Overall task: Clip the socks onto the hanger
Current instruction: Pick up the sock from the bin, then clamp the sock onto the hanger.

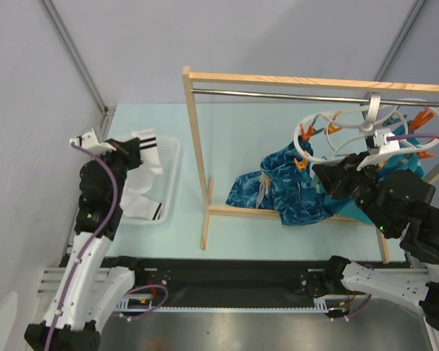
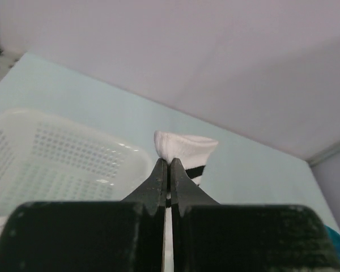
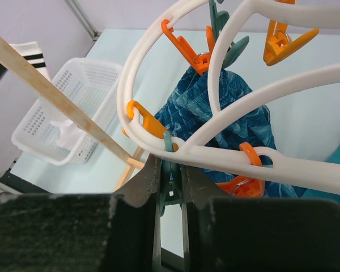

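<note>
My left gripper [image 1: 134,153] is raised over the white basket [image 1: 170,170], shut on one white sock [image 1: 149,145] with black cuff stripes. In the left wrist view its fingertips [image 2: 160,168] pinch the sock [image 2: 184,146] at its edge. A second sock [image 1: 142,208] lies in the basket. The white oval hanger [image 1: 349,119] with orange clips [image 1: 306,132] hangs on the metal rail. My right gripper [image 1: 318,173] sits at the hanger's near rim, shut on a teal clip [image 3: 171,170] under the ring [image 3: 226,156].
A wooden-framed rack [image 1: 196,157] with a metal rail [image 1: 278,94] stands mid-table. Blue patterned cloth [image 1: 282,186] hangs from the hanger down to the rack's base bar. The wooden post [image 3: 56,99] crosses the right wrist view, with the basket [image 3: 76,85] beyond.
</note>
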Robot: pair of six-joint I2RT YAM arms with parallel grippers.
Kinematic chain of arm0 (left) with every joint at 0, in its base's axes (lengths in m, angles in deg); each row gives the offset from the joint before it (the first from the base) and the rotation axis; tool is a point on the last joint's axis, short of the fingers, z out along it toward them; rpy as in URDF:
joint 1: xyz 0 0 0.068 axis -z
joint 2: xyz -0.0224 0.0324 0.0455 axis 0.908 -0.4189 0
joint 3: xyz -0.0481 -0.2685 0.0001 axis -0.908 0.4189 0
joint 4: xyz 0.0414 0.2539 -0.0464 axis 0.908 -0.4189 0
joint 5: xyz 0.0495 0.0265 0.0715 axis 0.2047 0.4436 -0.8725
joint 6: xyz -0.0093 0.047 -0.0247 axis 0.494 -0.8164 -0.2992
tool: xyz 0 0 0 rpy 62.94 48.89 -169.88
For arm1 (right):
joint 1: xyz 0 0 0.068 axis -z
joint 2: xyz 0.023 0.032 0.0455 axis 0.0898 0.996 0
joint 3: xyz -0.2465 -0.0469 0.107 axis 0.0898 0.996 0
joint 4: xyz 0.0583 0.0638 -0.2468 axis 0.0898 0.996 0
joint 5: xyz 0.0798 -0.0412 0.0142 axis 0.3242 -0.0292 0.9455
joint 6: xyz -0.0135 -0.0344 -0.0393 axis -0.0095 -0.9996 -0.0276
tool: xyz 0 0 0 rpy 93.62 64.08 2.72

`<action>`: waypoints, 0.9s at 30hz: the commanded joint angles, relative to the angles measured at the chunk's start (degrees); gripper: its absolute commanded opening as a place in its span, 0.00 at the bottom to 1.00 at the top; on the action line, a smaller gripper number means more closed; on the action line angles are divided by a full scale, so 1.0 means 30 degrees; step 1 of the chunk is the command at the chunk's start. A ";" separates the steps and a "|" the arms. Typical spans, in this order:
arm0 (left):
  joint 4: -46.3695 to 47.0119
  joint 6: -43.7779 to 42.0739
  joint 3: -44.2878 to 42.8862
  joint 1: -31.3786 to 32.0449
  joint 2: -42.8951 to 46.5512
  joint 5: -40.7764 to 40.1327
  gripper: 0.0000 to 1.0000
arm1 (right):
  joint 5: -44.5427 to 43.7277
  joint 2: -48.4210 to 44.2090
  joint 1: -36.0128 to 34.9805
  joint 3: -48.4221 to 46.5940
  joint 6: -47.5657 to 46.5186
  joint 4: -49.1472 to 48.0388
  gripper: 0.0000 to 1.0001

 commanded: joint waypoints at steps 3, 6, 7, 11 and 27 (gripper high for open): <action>0.0852 -0.0491 -0.0149 0.0018 0.2995 0.7316 0.00 | 0.0735 0.0394 -0.0026 -0.0312 0.0234 0.0073 0.00; 0.0647 -0.0373 -0.0382 0.0018 0.4053 1.1183 0.00 | 0.1027 0.0424 -0.0026 -0.0342 0.0292 -0.0015 0.00; 0.0878 -0.0140 -0.0325 0.0018 0.4956 1.1917 0.00 | 0.1086 0.0424 -0.0026 -0.0313 0.0322 -0.0015 0.00; 0.2138 0.0740 -0.0322 0.0279 0.6195 1.7386 0.00 | 0.1117 0.0424 -0.0026 -0.0342 0.0438 -0.0073 0.00; 1.0103 0.1529 -0.0500 1.4657 -0.0420 1.5265 0.00 | 0.1848 0.0454 -0.0055 -0.0488 0.0878 -0.0483 0.00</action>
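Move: The striped sock already hangs from the left hand's shut fingers. The teal clip it is bound for, on the white hanger, lies about 46 cm to the right, 13 cm back and 9 cm higher, right in the right hand's fingers. The rack's left post stands some 15 cm right and 4 cm back; the blue cloth is about 41 cm right, 6 cm back and 14 cm lower; the bin is 9 cm left, 4 cm ahead, 29 cm below. The striped sock, still pinched at its edge, is carried by the left hand about 25 cm back and just as far right, rising some 10 cm first and then easing slightly down, around the base side of the rack's left post towards the held clip. The wrist swings about 90 degrees clockwise until the fingers point right and a little up; the right hand keeps hold of the clip and drifts slightly left. ##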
